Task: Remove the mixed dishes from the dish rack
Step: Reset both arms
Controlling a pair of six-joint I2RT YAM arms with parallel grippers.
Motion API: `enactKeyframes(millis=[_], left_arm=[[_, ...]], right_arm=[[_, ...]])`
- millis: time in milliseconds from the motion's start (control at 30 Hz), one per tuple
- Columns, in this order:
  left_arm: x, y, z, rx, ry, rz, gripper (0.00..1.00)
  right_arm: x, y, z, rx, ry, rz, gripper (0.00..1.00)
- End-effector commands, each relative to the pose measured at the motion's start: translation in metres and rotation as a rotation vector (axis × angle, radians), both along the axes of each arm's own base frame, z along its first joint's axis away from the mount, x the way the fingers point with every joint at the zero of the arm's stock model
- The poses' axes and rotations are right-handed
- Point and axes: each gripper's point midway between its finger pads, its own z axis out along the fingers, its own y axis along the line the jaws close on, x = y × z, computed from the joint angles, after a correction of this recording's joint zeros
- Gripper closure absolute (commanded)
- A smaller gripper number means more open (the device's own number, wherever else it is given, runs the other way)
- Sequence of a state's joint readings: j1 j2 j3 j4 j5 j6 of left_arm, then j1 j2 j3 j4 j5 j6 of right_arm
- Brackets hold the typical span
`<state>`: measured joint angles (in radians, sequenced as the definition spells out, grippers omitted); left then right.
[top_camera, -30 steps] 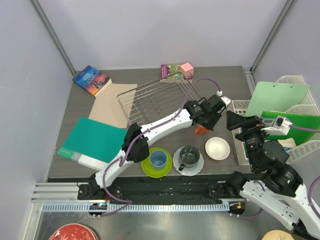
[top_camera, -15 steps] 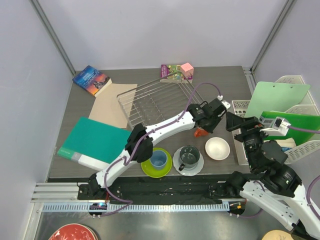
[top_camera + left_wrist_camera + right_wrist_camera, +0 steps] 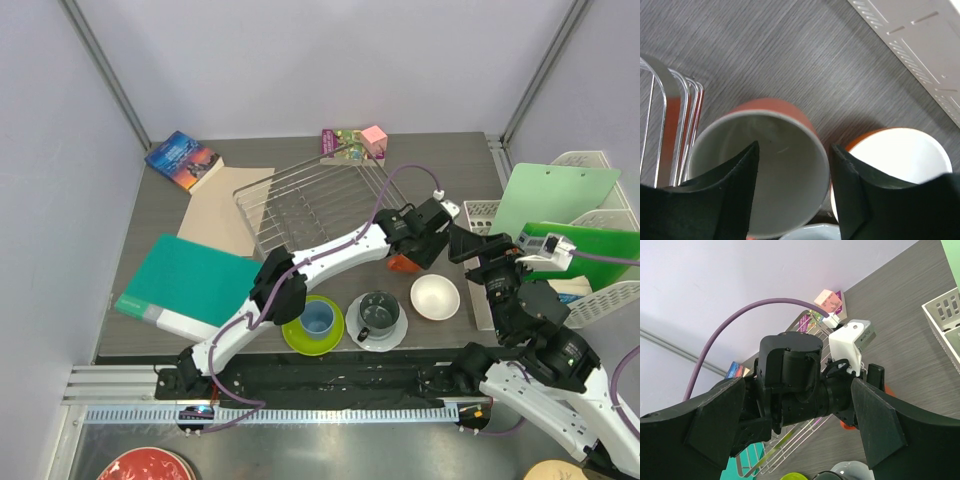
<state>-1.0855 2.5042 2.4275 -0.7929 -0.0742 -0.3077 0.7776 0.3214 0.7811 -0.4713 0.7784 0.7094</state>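
Observation:
The orange mug stands upright on the table just right of the wire dish rack. My left gripper is open over it, one finger inside the mug and the other outside, with a gap to the mug's wall. Beside it sits the white bowl with orange outside. A dark grey mug rests on a pale plate, and a light blue cup on a lime-green plate. My right gripper hangs open and empty.
A teal folder, brown paper and a book lie to the left. A pink cube sits at the back. White lattice baskets and a green clipboard stand at the right. A red plate lies below the table edge.
My left gripper carried the orange mug down and toward the bowl, set it on the table and opened its jaws. The right gripper stayed almost still.

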Motion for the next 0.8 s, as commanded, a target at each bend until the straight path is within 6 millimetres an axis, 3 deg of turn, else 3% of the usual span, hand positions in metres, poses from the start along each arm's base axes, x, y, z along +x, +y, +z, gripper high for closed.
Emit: enactKeyframes(millis=[0, 200, 367, 600, 767], left_arm=[[0.004, -0.004, 0.052, -0.084, -0.087, 0.021, 0.40], [0.008, -0.001, 0.079, -0.129, -0.127, 0.069, 0.26], [0.008, -0.001, 0.114, -0.211, -0.153, 0.084, 0.00], [0.002, 0.007, 0.166, -0.315, -0.176, 0.107, 0.00], [0.001, 0.034, 0.220, -0.385, -0.229, 0.179, 0.00]], right_arm=[[0.002, 0.003, 0.009, 0.034, -0.021, 0.002, 0.08], [0.001, 0.000, 0.015, 0.041, -0.033, -0.002, 0.08], [-0.002, -0.003, 0.025, 0.039, -0.051, -0.007, 0.08], [-0.004, -0.007, 0.036, 0.043, -0.068, -0.012, 0.08], [-0.007, -0.013, 0.048, 0.031, -0.088, -0.027, 0.08]])
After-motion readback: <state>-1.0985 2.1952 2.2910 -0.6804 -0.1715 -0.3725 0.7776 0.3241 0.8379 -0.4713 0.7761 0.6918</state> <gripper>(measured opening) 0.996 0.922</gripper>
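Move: The orange mug stands right at the left gripper, its middle about 2 cm to the left, 1 cm ahead and 3 cm below, with the fingers straddling its rim. The white bowl is some 8 cm back and 3 cm right, the grey mug 13 cm back and 10 cm left, and the dish rack's middle roughly 13 cm ahead and 23 cm left. From the right gripper, the orange mug lies about 10 cm ahead, 8 cm left and 27 cm below. Keep the left gripper almost in place at the orange mug's rim while its half-open fingers spread fully, then lift it straight up about 15 cm, gathering speed, so the fingers come clear of the rim. Tip the fingers up and outward to the right by some 15 degrees as you rise. Late on, ease the empty, open right gripper up about 2 cm. ##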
